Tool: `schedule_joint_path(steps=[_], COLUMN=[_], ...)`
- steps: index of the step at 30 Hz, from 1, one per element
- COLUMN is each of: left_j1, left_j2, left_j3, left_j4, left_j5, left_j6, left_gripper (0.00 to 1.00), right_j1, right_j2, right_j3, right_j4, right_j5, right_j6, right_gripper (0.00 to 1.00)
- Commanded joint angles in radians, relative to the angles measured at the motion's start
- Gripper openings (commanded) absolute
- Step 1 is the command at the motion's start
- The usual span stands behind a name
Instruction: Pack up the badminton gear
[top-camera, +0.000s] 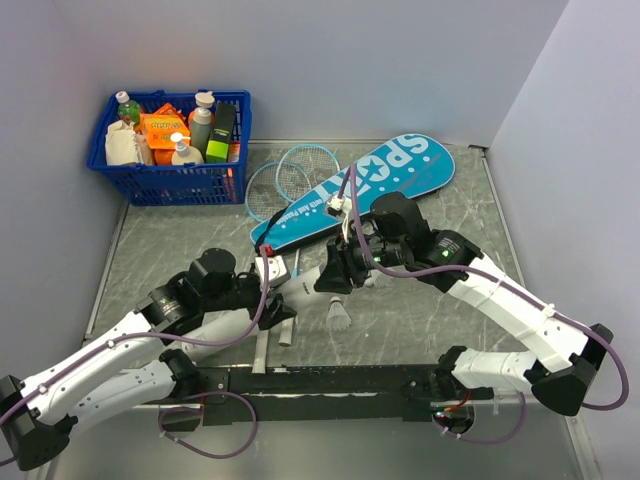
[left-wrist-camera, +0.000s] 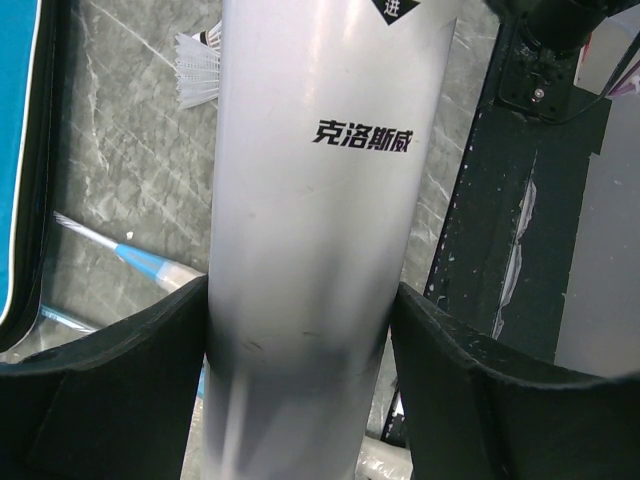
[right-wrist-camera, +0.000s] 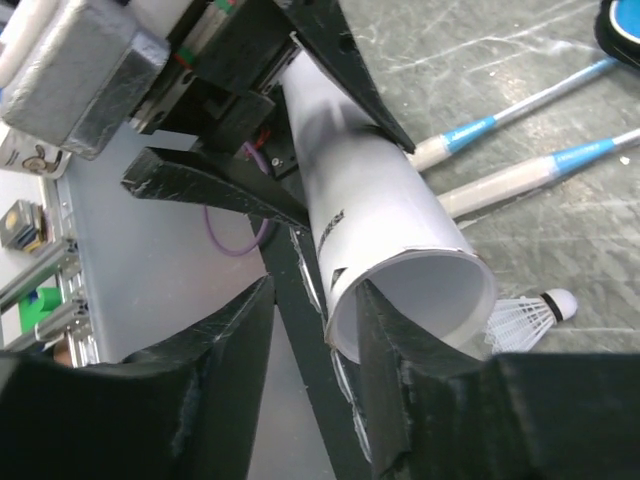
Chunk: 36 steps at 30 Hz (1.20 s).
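My left gripper (left-wrist-camera: 300, 340) is shut on a white shuttlecock tube (left-wrist-camera: 320, 200) printed with black characters; it holds the tube above the table (top-camera: 305, 287). My right gripper (right-wrist-camera: 315, 290) is at the tube's open mouth (right-wrist-camera: 420, 290). One finger (right-wrist-camera: 400, 350) reaches into the rim and the other (right-wrist-camera: 220, 340) stands apart outside, so the jaws are open. A white shuttlecock (right-wrist-camera: 530, 315) lies on the table just beyond the mouth (top-camera: 338, 316). Two racket handles (right-wrist-camera: 520, 178) with blue bands lie nearby. Their heads (top-camera: 300, 172) rest beside the teal bag (top-camera: 390, 180).
A blue basket (top-camera: 170, 185) of bottles and packets stands at the back left. Grey walls close the table on the left, back and right. A black rail (top-camera: 330, 380) runs along the near edge between the arm bases.
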Motion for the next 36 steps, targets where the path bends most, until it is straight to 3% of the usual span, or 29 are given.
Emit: schedule_joint_path(steps=[1, 6, 10, 12, 16, 21, 27, 28, 29, 36], left_j1=[-0.005, -0.005, -0.005, -0.007, -0.013, -0.025, -0.064, -0.079, -0.084, -0.114], left_j2=[-0.002, 0.043, 0.055, 0.066, 0.092, 0.133, 0.194, 0.205, 0.225, 0.264], left_j3=[0.058, 0.091, 0.079, 0.073, 0.068, 0.064, 0.093, 0.102, 0.117, 0.17], left_j4=[0.101, 0.134, 0.199, 0.233, 0.261, 0.285, 0.252, 0.237, 0.233, 0.197], left_j5=[0.016, 0.017, 0.049, 0.068, 0.112, 0.241, 0.269, 0.263, 0.258, 0.218], left_j6=[-0.028, -0.045, -0.072, -0.081, -0.083, -0.06, -0.006, 0.007, 0.012, 0.049], left_gripper=[0.01, 0.01, 0.07, 0.15, 0.42, 0.56, 0.8, 0.91, 0.96, 0.96], right_j1=[0.023, 0.023, 0.023, 0.023, 0.023, 0.023, 0.023, 0.023, 0.024, 0.023], right_j2=[-0.006, -0.028, -0.048, -0.054, -0.086, -0.111, -0.158, -0.164, -0.166, -0.181], right_j3=[0.013, -0.018, -0.045, -0.062, -0.078, -0.076, -0.07, -0.07, -0.068, -0.064], right_j4=[0.045, 0.053, 0.065, 0.071, 0.09, 0.084, 0.059, 0.056, 0.054, 0.031], right_j5=[-0.008, -0.001, 0.022, 0.02, 0.009, -0.037, -0.067, -0.069, -0.069, -0.066], right_j6=[0.007, 0.01, 0.018, 0.021, 0.027, 0.03, 0.022, 0.019, 0.019, 0.015], right_gripper=[0.41, 0.25, 0.0, 0.0, 0.0, 0.0, 0.0, 0.0, 0.0, 0.0])
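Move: The left hand already grips the tilted white tube, whose open end lies about 11 cm to its right, 2 ahead and 6 higher. That end's middle is some 4 cm ahead of the right hand, 2 to its left and 2 lower, with one right finger already inside the rim. On the table, 27 cm below the right hand, a lone shuttlecock is about 6 ahead and 1 left, and a shuttlecock pair 16 ahead and 7 right. A racket handle lies 19 cm below the left hand, 3 ahead and 2 right. The right fingers shut fully on the tube's rim wall at its base-side edge, one inside and one outside, while that hand eases about 2.5 cm right, then draws some 3 cm back. The left hand keeps its grip while drifting right, then opens wide and slides along the tube towards the open end, about 7 cm right in all and a little back, rising slightly and turning some 15 degrees clockwise. ##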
